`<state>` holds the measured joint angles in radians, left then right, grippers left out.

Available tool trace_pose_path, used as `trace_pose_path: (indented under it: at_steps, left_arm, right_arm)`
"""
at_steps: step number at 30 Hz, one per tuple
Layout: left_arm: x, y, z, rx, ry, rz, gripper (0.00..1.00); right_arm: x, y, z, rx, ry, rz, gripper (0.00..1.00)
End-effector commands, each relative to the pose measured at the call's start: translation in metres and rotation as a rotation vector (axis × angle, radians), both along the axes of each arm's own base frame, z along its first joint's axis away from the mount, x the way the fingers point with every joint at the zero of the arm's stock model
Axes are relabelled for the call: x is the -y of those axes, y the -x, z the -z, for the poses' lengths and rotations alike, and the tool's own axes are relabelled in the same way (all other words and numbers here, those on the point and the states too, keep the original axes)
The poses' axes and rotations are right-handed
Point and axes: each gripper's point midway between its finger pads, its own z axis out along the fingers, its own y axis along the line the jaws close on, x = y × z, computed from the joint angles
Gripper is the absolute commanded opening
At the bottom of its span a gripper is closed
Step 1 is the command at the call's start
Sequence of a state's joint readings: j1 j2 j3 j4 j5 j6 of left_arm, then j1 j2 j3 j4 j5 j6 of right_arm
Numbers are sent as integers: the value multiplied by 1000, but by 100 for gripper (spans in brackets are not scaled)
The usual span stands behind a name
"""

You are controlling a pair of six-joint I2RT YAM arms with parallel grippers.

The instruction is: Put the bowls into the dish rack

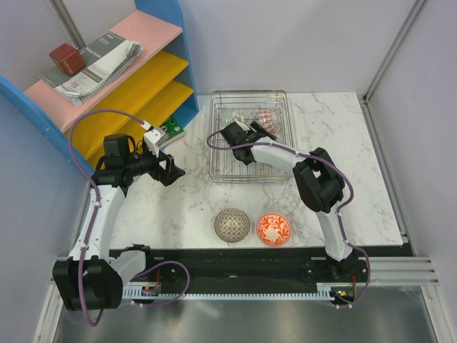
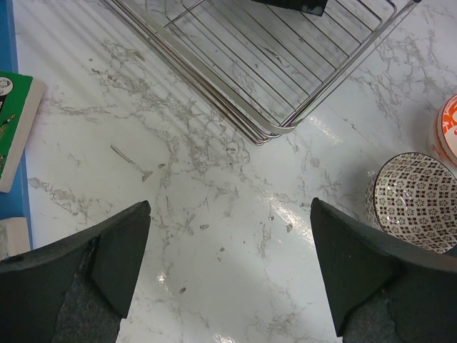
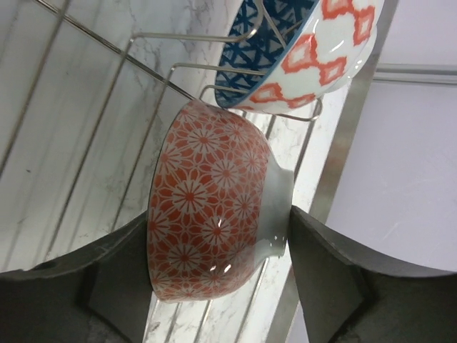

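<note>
The silver wire dish rack [image 1: 213, 143] stands at the back middle of the table; its near corner shows in the left wrist view [image 2: 282, 131]. My right gripper [image 1: 251, 130] is inside it, opening around a red-orange floral bowl [image 3: 207, 214] on edge against the prongs [image 3: 178, 71]; one finger [image 3: 125, 279] is at its rim, the other at its foot. A blue patterned bowl [image 3: 285, 50] leans in the rack behind it. A grey patterned bowl [image 1: 232, 225] and an orange-and-white bowl [image 1: 273, 229] sit on the table's front. My left gripper [image 1: 173, 171] is open and empty above bare marble [image 2: 230, 264].
A blue-framed pink-and-yellow shelf [image 1: 161, 68] stands at the back left, with a green book [image 1: 172, 128] at its foot, also in the left wrist view [image 2: 11, 121]. The grey bowl [image 2: 418, 200] lies to the right of my left fingers.
</note>
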<state>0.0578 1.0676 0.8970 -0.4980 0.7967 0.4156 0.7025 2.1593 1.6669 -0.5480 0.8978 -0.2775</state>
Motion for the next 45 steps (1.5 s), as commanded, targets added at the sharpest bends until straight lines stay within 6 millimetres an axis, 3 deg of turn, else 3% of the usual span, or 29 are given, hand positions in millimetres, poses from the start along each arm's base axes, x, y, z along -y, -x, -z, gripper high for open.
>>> trace_pose_path:
  at_steps: [1, 4, 7, 15, 25, 36, 39, 45]
  left_arm:
    - [3, 1, -11, 31, 33, 9, 99]
    - [3, 1, -11, 31, 33, 7, 99]
    - [2, 1, -12, 34, 33, 6, 99]
    - [2, 1, -13, 39, 33, 6, 99]
    - [3, 4, -11, 18, 23, 32, 100]
    - [8, 19, -15, 27, 4, 107, 100]
    - [11, 28, -15, 24, -2, 149, 100]
    - [32, 51, 1, -23, -33, 291, 100]
  right_arm:
    - [-15, -7, 2, -8, -50, -25, 82]
    - [-18, -5, 4, -24, -53, -36, 94]
    - [-21, -2, 6, -36, -49, -46, 98]
    - [-29, 3, -1, -59, -83, -81, 98]
    - [-43, 11, -25, -62, -164, -127, 98]
    - [-45, 14, -1, -114, -135, -128, 98]
    - [-47, 11, -12, -93, -155, -128, 98]
    - [-50, 8, -62, 1, -216, -145, 98]
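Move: The red flower-patterned bowl is between the right fingers, its middle about 2 cm ahead, 1 cm right and 3 cm below. The blue-inside bowl stands in the rack about 14 cm straight ahead of that hand; the green bowl is level with it, some 12 cm left of the hand. From the left hand, the grey patterned bowl lies some 14 cm back, 17 cm right and 16 cm below; the orange bowl is about 14 cm farther right. The right fingers, at first still around the red flower-patterned bowl, open wide and let go of it in the rack; the hand sinks about 2 cm, then eases left and rises again, some 4 cm left overall, tilting and turning slightly counter-clockwise. Late on, the open left hand starts back and a little right, about 3.5 cm, towards the grey patterned bowl, turning some 10 degrees clockwise. ##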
